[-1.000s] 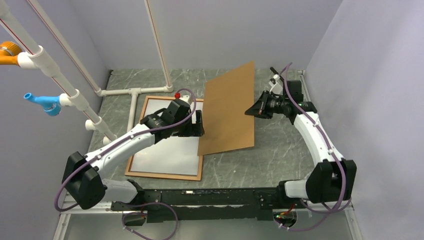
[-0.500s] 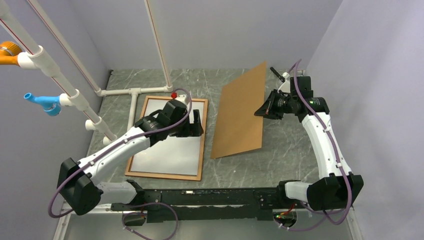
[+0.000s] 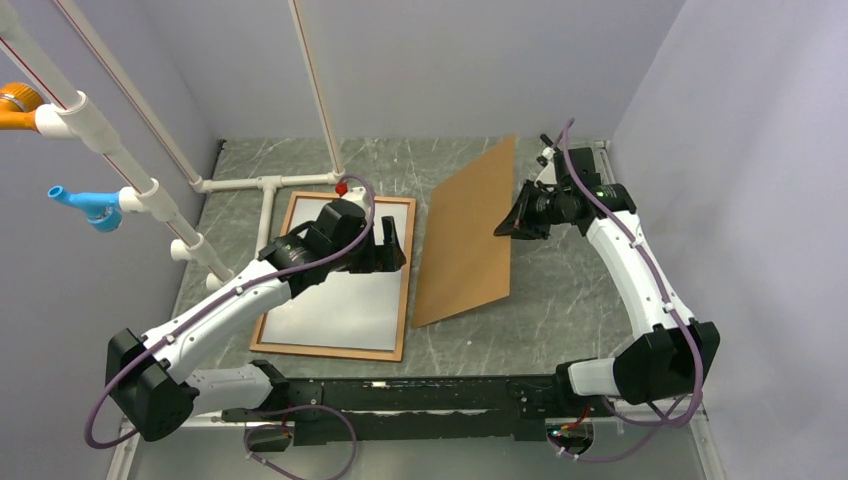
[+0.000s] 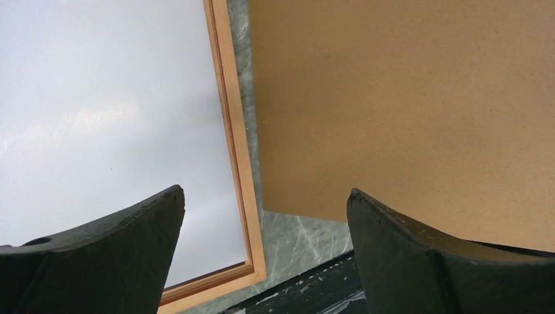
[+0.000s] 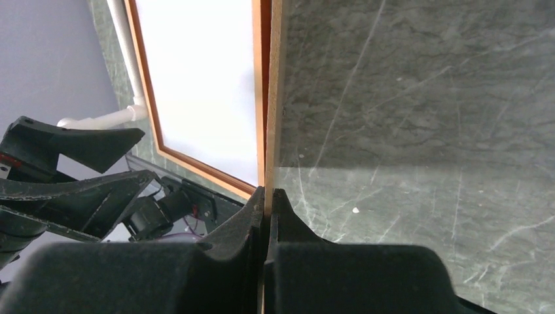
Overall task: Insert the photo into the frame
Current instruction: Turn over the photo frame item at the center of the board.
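Note:
The reddish-brown wooden frame [image 3: 408, 270] lies flat on the table at centre left. Inside its rails lies the photo [image 3: 340, 310], plain white side up, its print hidden. My left gripper [image 3: 390, 242] hovers open and empty over the frame's right rail near its middle. The left wrist view shows that rail [image 4: 235, 131], the photo [image 4: 98, 98] and my left gripper [image 4: 265, 191]. My right gripper [image 3: 505, 228] is shut on the far right edge of a brown backing panel [image 3: 465, 240]. The panel is tilted steeply, its near edge on the table just right of the frame. In the right wrist view my right gripper [image 5: 268, 191] pinches the panel's thin edge [image 5: 275, 78].
White PVC pipes [image 3: 265, 185] run along the table's far left, close to the frame's far corner. Blue [image 3: 85, 203] and orange [image 3: 18, 105] fittings hang at the left. Grey walls close in three sides. Bare marble table [image 3: 570, 300] lies right of the panel.
The right gripper carried the panel off the frame's right rail, first to the right, then slightly back left and steeper. The left gripper rose a little.

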Robot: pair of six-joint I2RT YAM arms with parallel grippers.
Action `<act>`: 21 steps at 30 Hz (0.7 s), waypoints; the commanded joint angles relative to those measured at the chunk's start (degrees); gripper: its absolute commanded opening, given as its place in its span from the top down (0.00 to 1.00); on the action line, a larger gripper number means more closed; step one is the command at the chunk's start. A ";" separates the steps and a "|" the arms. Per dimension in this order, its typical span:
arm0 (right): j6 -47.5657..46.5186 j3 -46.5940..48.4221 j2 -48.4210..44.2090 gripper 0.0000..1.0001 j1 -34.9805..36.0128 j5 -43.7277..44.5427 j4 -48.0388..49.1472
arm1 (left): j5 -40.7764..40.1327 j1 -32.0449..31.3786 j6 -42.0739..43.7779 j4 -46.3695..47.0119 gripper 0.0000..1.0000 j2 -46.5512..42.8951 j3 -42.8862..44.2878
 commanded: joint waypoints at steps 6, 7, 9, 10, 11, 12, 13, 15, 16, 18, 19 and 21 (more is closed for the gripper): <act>2.80 4.79 3.14 1.00 5.47 -0.18 5.13 | -0.53 0.21 -0.05 -0.28 0.03 -1.45 0.53; 2.78 5.22 3.57 1.00 5.91 -0.36 5.27 | -0.63 0.17 -0.01 -0.27 0.03 -1.62 0.62; 2.89 6.18 3.99 0.96 6.59 -0.93 5.67 | -0.61 0.20 -0.04 -0.33 0.02 -1.84 0.79; 3.02 6.85 4.18 0.88 6.85 -1.09 5.81 | -0.61 0.22 0.00 -0.35 0.02 -1.97 0.89; 3.03 7.35 4.16 0.79 7.08 -1.22 6.09 | -0.62 0.24 0.07 -0.44 0.02 -2.07 0.95; 3.15 7.80 3.89 0.70 7.21 -1.46 6.65 | -0.55 0.24 0.08 -0.54 0.02 -2.24 1.06; 3.32 8.43 3.80 0.61 7.28 -1.86 7.12 | -0.53 0.22 0.05 -0.62 0.02 -2.36 1.11; 3.61 9.20 3.61 0.47 7.53 -3.00 8.09 | -0.53 0.21 0.09 -0.82 0.02 -2.71 1.25; 3.82 9.52 3.59 0.42 7.67 -3.69 8.61 | -0.53 0.24 0.09 -0.85 0.02 -2.85 1.29; 4.34 9.34 3.59 0.33 8.00 -6.05 10.57 | -0.23 0.25 0.08 -0.56 0.01 -3.39 1.27; 4.69 9.17 3.76 0.31 8.26 -7.69 11.80 | 0.06 0.18 0.09 -0.42 0.01 -3.59 1.36; 5.38 9.10 4.26 0.28 9.12 -9.39 13.07 | 0.46 0.27 0.03 -0.18 0.01 -4.23 1.48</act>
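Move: The right hand grips the raised right edge of the brown board, whose middle lies about 6 cm to its left, 1 cm ahead and 11 cm below. The frame's right rail, on the table towards which the board goes, is roughly 18 cm left of that hand, 3 cm back and 20 cm down. The white sheet inside the frame has its middle some 34 cm left, 3 cm back. From the left hand that rail is about 3 cm right, 1 cm back, 18 cm below. Leftward first, with a slight forward drift, the right hand carries the raised edge of the brown board towards the frame. After about 3 cm it starts to rise as well and its fingers open to most of their width, ending 6 cm left and 4 cm higher. Its pinch ends, the board's edge still standing between the parted fingers, while the wrist swings slightly counter-clockwise. ##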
